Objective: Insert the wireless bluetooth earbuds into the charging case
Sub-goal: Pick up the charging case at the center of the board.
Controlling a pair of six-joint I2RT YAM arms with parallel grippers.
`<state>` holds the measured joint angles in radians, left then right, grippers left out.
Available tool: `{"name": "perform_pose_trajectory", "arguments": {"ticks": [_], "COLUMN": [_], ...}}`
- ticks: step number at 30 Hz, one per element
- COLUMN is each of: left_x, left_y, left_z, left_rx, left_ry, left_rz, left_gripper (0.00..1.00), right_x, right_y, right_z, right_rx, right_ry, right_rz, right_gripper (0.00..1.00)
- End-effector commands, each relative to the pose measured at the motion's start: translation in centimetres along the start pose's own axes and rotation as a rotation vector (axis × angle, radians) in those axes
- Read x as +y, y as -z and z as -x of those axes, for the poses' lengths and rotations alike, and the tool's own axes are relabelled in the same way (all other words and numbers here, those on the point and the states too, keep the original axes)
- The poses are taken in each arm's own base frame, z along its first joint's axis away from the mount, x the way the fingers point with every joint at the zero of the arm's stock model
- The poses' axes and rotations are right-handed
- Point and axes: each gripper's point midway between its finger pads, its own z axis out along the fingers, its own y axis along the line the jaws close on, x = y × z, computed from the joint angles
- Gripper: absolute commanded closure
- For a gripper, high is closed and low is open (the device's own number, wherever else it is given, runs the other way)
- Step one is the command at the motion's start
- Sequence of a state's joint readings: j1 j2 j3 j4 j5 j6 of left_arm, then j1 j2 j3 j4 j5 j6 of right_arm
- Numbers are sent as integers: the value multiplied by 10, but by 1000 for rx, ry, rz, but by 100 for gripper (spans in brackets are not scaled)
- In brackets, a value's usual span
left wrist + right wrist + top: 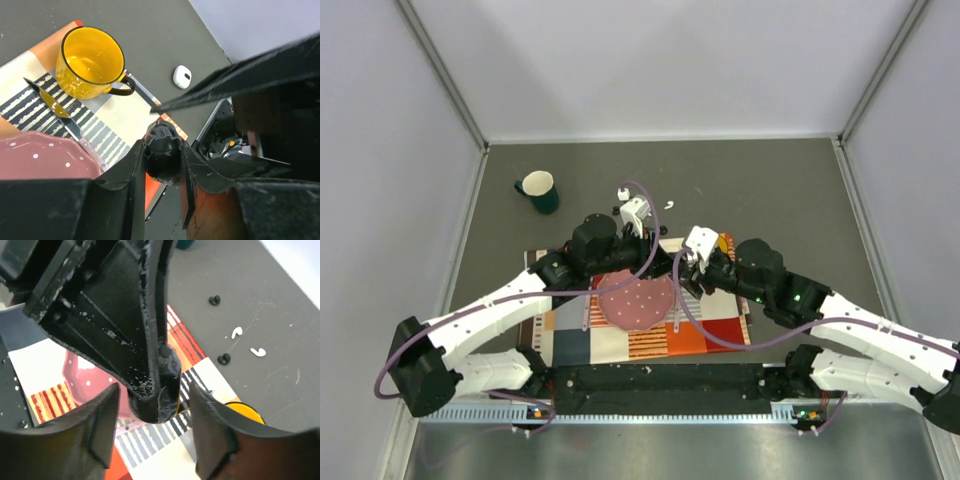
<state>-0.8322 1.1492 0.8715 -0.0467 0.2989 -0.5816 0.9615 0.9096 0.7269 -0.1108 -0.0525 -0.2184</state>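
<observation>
My left gripper [162,162] is shut on a black oval object [162,150] and holds it above the patterned mat. My right gripper [152,427] is open, with its jaws on either side of the left fingers and that black object [169,377]. The two grippers meet over the mat [675,265]. The white charging case [182,76] lies on the grey table beyond the mat, apart from both grippers. Two white earbuds [236,332] [258,352] lie loose on the grey table past the mat. One white earbud [668,204] shows in the top view.
A yellow mug [92,60] and a knife [55,107] are on the mat [710,330], next to a pink plate [635,297]. A dark green mug [540,190] stands at the back left. Two black earbuds [214,300] lie near the white earbuds.
</observation>
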Motion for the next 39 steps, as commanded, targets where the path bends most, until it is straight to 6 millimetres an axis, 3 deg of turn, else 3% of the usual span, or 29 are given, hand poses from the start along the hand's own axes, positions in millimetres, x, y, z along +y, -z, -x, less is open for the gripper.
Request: {"name": "perform_pose_trajectory", "arguments": {"ticks": [1, 2, 5, 6, 9, 12, 15, 17, 18, 21, 22, 24, 25, 28, 32, 39], "left_x": [-3, 1, 20, 24, 39, 34, 13, -3, -26, -49, -52, -52, -52, -53, -48, -41], "left_y": [12, 15, 36, 43, 74, 98, 112, 116, 121, 126, 126, 125, 122, 117, 118, 113], "left_z": [25, 27, 40, 45, 66, 87, 108, 111, 117, 99, 95, 90, 85, 79, 81, 79], "left_rx": [-105, -121, -208, -232, -348, -448, -538, -586, -631, -644, -652, -646, -628, -610, -662, -687], "left_ry": [-97, -107, -159, -174, -211, -261, -306, -305, -332, -358, -377, -400, -423, -471, -494, -532], "left_rz": [21, 44, 171, 203, 329, 335, 252, 152, 37, -131, -163, -176, -186, -213, -195, -190], "left_gripper": [100, 100, 100, 100, 100, 100, 100, 100, 100, 100, 100, 100, 100, 100, 100, 100], "right_x": [-7, -9, -10, -12, -32, -63, -58, -57, -55, -49, -45, -41, -40, -34, -24, -16], "right_y": [14, 20, 30, 39, 56, 71, 68, 57, 53, 41, 40, 30, 32, 22, 16, 19], "right_z": [40, 49, 58, 71, 87, 97, 115, 117, 120, 126, 132, 127, 137, 127, 114, 128], "right_rx": [-153, -190, -229, -287, -354, -399, -437, -425, -426, -441, -457, -440, -477, -477, -451, -467], "right_ry": [-44, -79, -123, -139, -262, -423, -602, -761, -804, -980, -1011, -1162, -1248, -1425, -1533, -1606], "right_rz": [-49, -65, -71, -77, -189, -329, -217, -129, -94, 26, 77, 121, 174, 235, 181, 215], "right_gripper": [33, 20, 10, 6, 1, 1, 1, 1, 1, 1, 1, 1, 1, 1, 1, 1]}}
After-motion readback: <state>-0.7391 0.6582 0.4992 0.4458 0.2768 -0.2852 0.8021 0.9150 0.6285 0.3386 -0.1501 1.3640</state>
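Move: Both my hands are on the charging case: its middle is about 2 cm right of my left hand point and 2 cm left of my right one. Counted from my left hand, with the table things some 13 to 17 cm below it, the knife lies about 7 cm ahead and level sideways, the pink plate 5 cm ahead and 11 cm to the left, the yellow mug 12 cm ahead and 8 cm to the right. I open my right fingers wide so they come free of the case, which my left keeps pinched and carries up about 9 cm and 8 cm left, tipping its fingers from slightly down to slightly up. My right hand rises about as far, easing right and forward, then back and left, rolling a quarter turn about its fingers until its open jaws face the case. ##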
